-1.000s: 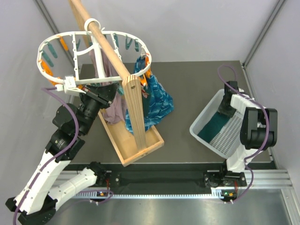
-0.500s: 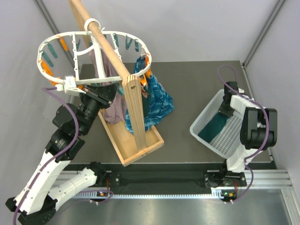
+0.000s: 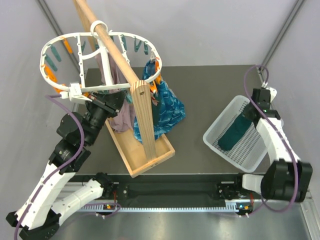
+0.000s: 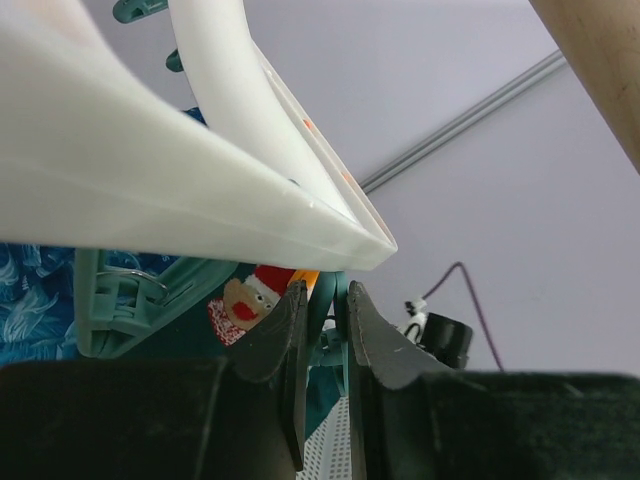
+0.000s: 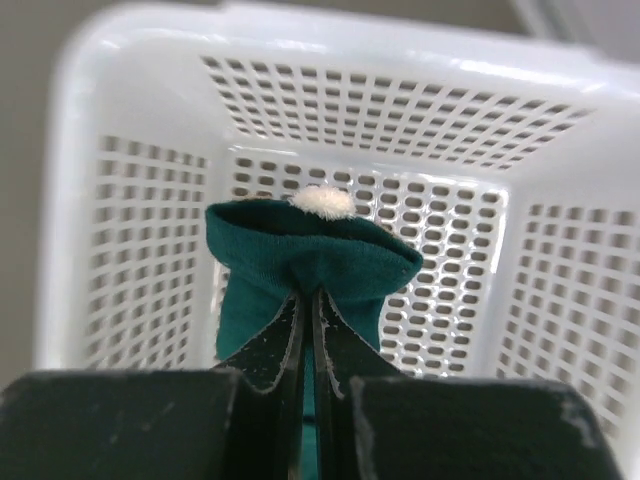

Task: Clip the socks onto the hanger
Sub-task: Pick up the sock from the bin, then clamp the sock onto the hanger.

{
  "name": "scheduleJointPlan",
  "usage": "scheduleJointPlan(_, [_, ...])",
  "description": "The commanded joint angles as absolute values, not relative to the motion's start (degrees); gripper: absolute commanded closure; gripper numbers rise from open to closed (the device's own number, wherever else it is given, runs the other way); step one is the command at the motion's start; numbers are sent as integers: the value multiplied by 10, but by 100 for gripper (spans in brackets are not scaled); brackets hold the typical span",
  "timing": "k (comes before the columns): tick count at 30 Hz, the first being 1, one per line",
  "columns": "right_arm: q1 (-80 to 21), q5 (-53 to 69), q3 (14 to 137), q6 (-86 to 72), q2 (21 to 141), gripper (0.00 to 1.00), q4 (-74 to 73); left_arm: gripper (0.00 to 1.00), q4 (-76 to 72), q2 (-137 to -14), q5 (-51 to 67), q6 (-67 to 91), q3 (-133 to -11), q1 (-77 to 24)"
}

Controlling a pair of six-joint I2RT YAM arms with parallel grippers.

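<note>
The hanger (image 3: 80, 62), a white oval ring with teal and orange pegs, hangs from a wooden pole (image 3: 115, 50). My left gripper (image 3: 116, 96) reaches up under the ring's near rim. In the left wrist view the left gripper (image 4: 322, 300) is shut on a teal peg (image 4: 326, 312) just below the white ring (image 4: 200, 190). A dark teal sock (image 3: 233, 133) hangs over the white basket (image 3: 212, 142). My right gripper (image 3: 246, 119) holds its upper end. In the right wrist view the right gripper (image 5: 312, 296) is shut on the sock's folded cuff (image 5: 310, 250).
A bright blue mottled cloth (image 3: 170, 107) and a mauve cloth (image 3: 122, 117) hang from the hanger's right side. The pole's upright post (image 3: 142, 117) stands in a wooden tray (image 3: 145, 155). A Santa-print fabric (image 4: 245, 300) hangs behind the left fingers. Grey walls close in both sides.
The right gripper has shut on the sock and lifted it up out of the basket; that arm has swung out to the right. The left arm has not moved.
</note>
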State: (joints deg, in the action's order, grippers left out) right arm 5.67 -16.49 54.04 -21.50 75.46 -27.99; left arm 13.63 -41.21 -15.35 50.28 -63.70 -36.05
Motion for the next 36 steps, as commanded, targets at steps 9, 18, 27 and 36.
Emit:
scheduleJointPlan(9, [-139, -4, 614, -98, 546, 100, -296, 100, 121, -404, -131, 524, -627, -362])
scheduleJointPlan(18, [-390, 82, 681, -105, 570, 100, -288, 100, 123, -405, -134, 526, -625, -362])
scheduleJointPlan(27, [-512, 89, 746, -119, 659, 100, -265, 100, 122, -412, -135, 530, -626, -362])
scheduleJointPlan(36, [-541, 120, 828, -156, 743, 100, -233, 100, 123, -413, -135, 526, -624, -362])
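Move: The right hand already holds the sock just off the bottom of the bin; the bin's middle is about 4 cm back and 8 cm below. It is bound for the hanger clip pinched by the left hand, some 50 cm left, 9 cm back and 30 cm higher. On the way, the hanging Santa sock is roughly 40 cm left, 4 cm back; the wooden post 44 cm left, 17 cm back. That clip lies about 1 cm ahead and 1 cm right of the left hand point. Up first, quickly, drawing the sock clear of the bin, then in a broad sweep about 40 cm left and some 13 cm back, the right hand carries the sock towards the hanger, rising nearly 20 cm in all. The wrist swings counter-clockwise by roughly 85 degrees and the fingers flatten from steeply down to pointing left, staying shut on the sock's cuff. The left hand keeps its pinch on the clip. ##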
